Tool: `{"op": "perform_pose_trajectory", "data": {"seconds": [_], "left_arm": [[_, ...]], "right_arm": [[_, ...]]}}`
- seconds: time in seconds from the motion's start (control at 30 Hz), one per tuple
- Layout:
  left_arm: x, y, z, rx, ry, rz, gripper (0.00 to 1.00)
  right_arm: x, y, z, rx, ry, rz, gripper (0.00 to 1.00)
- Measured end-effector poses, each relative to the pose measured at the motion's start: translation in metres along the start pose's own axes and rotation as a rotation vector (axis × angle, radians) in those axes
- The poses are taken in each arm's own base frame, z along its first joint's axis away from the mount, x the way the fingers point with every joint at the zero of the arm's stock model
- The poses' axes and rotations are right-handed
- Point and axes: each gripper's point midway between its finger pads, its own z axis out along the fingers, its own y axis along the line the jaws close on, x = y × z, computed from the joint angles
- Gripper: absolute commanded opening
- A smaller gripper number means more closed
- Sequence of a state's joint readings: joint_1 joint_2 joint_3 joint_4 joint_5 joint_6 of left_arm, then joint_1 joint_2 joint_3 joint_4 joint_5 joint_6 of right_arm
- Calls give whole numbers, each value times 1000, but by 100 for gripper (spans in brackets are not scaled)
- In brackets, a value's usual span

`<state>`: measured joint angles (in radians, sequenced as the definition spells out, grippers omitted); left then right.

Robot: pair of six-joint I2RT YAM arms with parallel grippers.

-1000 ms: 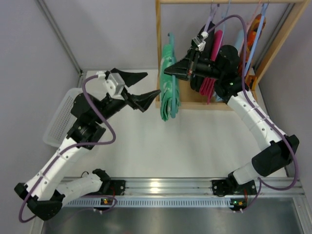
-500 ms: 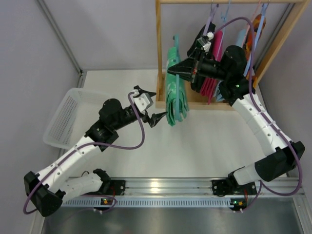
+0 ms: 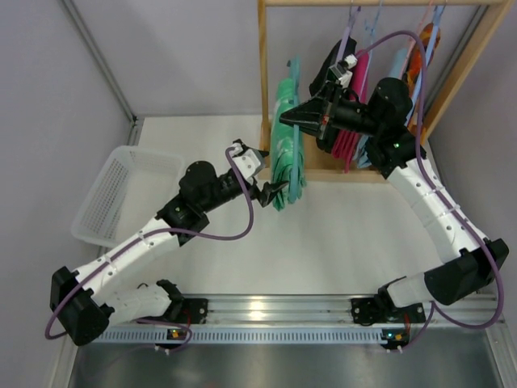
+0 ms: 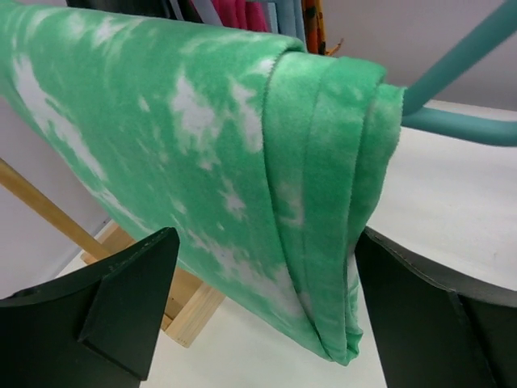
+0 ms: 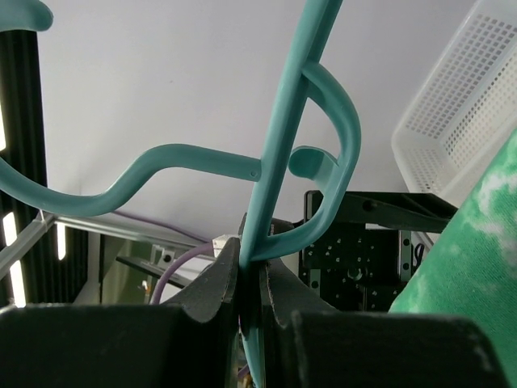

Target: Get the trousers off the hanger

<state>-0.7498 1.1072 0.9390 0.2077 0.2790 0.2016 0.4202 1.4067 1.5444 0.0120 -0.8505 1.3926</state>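
Observation:
The mint-green patterned towel point(image 3: 287, 141) hangs folded over a teal hanger point(image 5: 283, 145), just in front of the wooden rack's left post. My right gripper point(image 3: 284, 120) is shut on the hanger's stem point(image 5: 252, 242); the green cloth point(image 5: 477, 259) shows at the right edge of that view. My left gripper point(image 3: 273, 176) is open at the towel's lower end. In the left wrist view its two fingers stand either side of the folded cloth point(image 4: 242, 145), apart from it, with the hanger's arm point(image 4: 460, 65) running off to the upper right.
Black point(image 3: 331, 65), magenta pink point(image 3: 355, 89), light blue point(image 3: 397, 61) and orange point(image 3: 426, 44) cloths hang further right on the wooden rack point(image 3: 262, 81). A white mesh basket point(image 3: 113, 194) sits at the table's left. Grey walls close in behind and on both sides.
My left arm has swung right from beside the basket to the towel's lower end, its jaws opening wider. The right gripper has kept its hold on the hanger.

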Motion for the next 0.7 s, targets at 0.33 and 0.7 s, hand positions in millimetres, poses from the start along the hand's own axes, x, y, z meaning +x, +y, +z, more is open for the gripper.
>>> {"op": "perform_pose_trajectory", "data": {"seconds": [0.33, 0.7], "left_arm": [[-4, 18, 3, -106, -3, -12, 52], [-23, 30, 3, -149, 4, 9, 0]], "right_arm": [[-5, -2, -10, 6, -38, -10, 0], [-6, -23, -11, 17, -46, -1, 0]]}}
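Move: The green trousers' middle is about 4 cm ahead of the left hand, 4 cm to its right and 6 cm higher; their low near edge already sits between the open fingers. The hanger's near end is roughly 5 cm back, 5 cm right and 4 cm up; the black trousers are some 22 cm ahead, 18 cm right and 5 cm up. From the right hand, which holds the hanger, the green trousers' middle is about 3 cm ahead and 8 cm below, hardly to either side. Ease the left gripper forward about 2 cm and a little left around the low near edge of the green trousers, turning slightly counter-clockwise, and shut the fingers fully to pinch the cloth; finish by raising it 2 cm or so. Keep the right fingers shut on the hanger, shifting that hand slightly right and forward, then lowering it about 2 cm. ##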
